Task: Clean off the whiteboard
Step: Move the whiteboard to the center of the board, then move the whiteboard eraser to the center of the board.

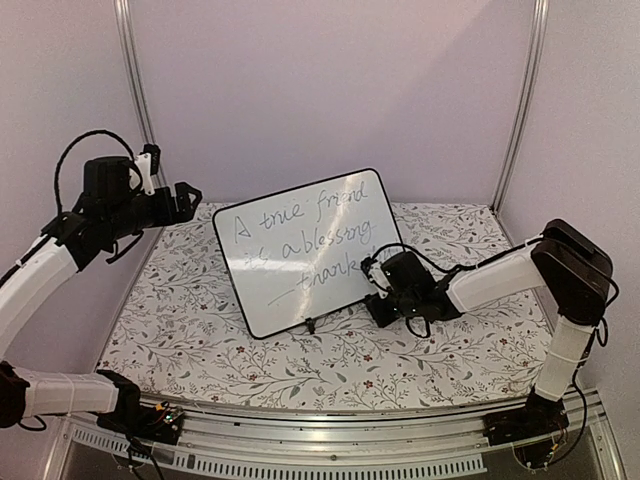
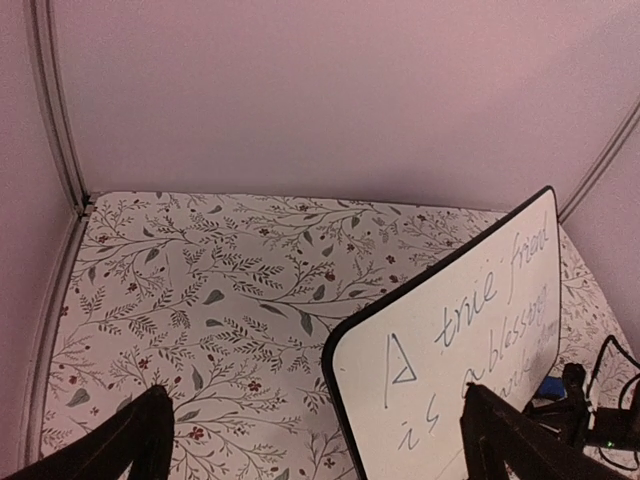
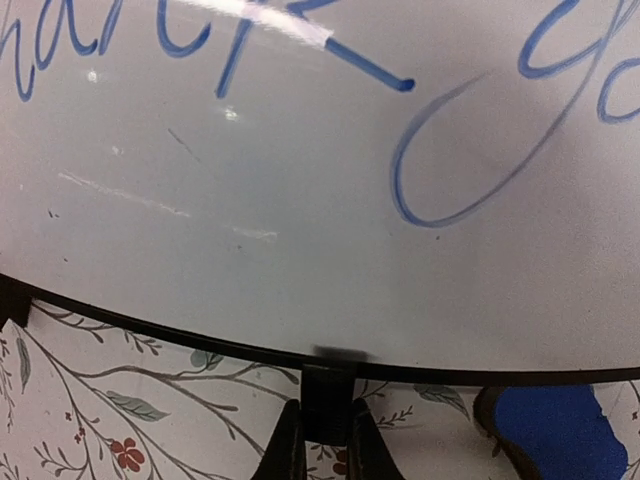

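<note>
The whiteboard (image 1: 300,250) stands tilted on the flowered table, with blue handwriting across it. It also fills the top of the right wrist view as the whiteboard (image 3: 300,200), and its left corner shows as the whiteboard (image 2: 470,330). My right gripper (image 1: 380,292) is low at the board's lower right edge. There my right gripper (image 3: 325,425) is shut on the board's small black stand foot (image 3: 326,392). A blue eraser block (image 3: 548,428) lies on the table just right of that foot. My left gripper (image 1: 186,200) hangs open and empty, high at the left, apart from the board.
The flowered table cover (image 1: 200,330) runs to metal corner posts (image 1: 135,90) and pale walls at the back and sides. Another black stand foot (image 1: 312,325) shows under the board's front edge. The right arm's cable (image 1: 440,265) loops beside the board.
</note>
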`<action>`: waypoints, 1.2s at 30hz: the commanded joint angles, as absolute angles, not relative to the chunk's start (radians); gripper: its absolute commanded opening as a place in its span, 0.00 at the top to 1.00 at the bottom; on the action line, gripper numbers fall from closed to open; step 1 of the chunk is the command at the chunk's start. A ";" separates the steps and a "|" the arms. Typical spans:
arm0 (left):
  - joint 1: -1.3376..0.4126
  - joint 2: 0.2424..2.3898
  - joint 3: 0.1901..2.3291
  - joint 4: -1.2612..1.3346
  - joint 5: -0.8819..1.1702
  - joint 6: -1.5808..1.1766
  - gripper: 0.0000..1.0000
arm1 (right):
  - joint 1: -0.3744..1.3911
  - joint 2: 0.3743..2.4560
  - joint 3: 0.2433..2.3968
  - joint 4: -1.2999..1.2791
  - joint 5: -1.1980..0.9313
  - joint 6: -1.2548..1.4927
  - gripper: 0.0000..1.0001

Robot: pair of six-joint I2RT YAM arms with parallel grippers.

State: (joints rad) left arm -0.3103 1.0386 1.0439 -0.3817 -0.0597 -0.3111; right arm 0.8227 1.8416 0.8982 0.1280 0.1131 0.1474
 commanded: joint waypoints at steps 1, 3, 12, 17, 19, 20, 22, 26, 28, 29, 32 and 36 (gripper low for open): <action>-0.298 1.028 1.007 -0.303 -0.040 -0.312 0.00 | 0.829 1.792 0.851 0.119 0.060 0.120 0.85; -0.295 1.027 0.996 -0.293 -0.035 -0.311 0.00 | 0.830 1.780 0.846 0.108 0.054 0.118 0.77; -0.281 0.969 0.910 -0.210 0.030 -0.310 0.00 | 0.828 1.536 0.860 -0.075 0.065 0.053 0.06; -0.262 0.964 0.891 -0.198 0.046 -0.313 0.00 | 0.752 1.400 0.853 -0.159 0.023 0.011 0.01; -0.252 0.963 0.884 -0.189 0.055 -0.323 0.00 | 0.705 1.370 0.856 -0.186 0.010 -0.023 0.01; -0.244 0.963 0.880 -0.184 0.066 -0.329 0.00 | 0.694 1.370 0.863 -0.201 0.010 -0.026 0.01; -0.226 0.963 0.876 -0.182 0.083 -0.341 0.00 | 0.689 1.400 0.896 -0.247 0.050 -0.038 0.01; -0.202 0.959 0.873 -0.186 0.080 -0.346 0.00 | 0.683 1.511 0.955 -0.323 0.041 -0.053 0.01; -0.195 0.956 0.870 -0.185 0.082 -0.356 0.00 | 0.674 1.565 0.975 -0.330 0.022 -0.048 0.02; -0.190 0.957 0.868 -0.184 0.085 -0.359 0.00 | 0.668 1.578 0.982 -0.322 0.012 -0.038 0.02; -0.180 0.964 0.868 -0.187 0.082 -0.367 0.00 | 0.651 1.627 1.003 -0.309 -0.037 -0.013 0.03; -0.175 0.970 0.867 -0.190 0.074 -0.379 0.00 | 0.638 1.686 1.020 -0.310 -0.015 -0.005 0.04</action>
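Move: The right hand still grips the whiteboard's right clip. The blue eraser lies about 7 cm to its right and 3 cm farther out, some 1 cm lower on the table; the left clip is around 11 cm to its left and 5 cm nearer the base. For the idle left hand, the eraser is roughly 39 cm right, about level in reach, and 30 cm below. Right hand eases back opening off the clip, rises about 12 cm, then arcs right and down towards the eraser. ##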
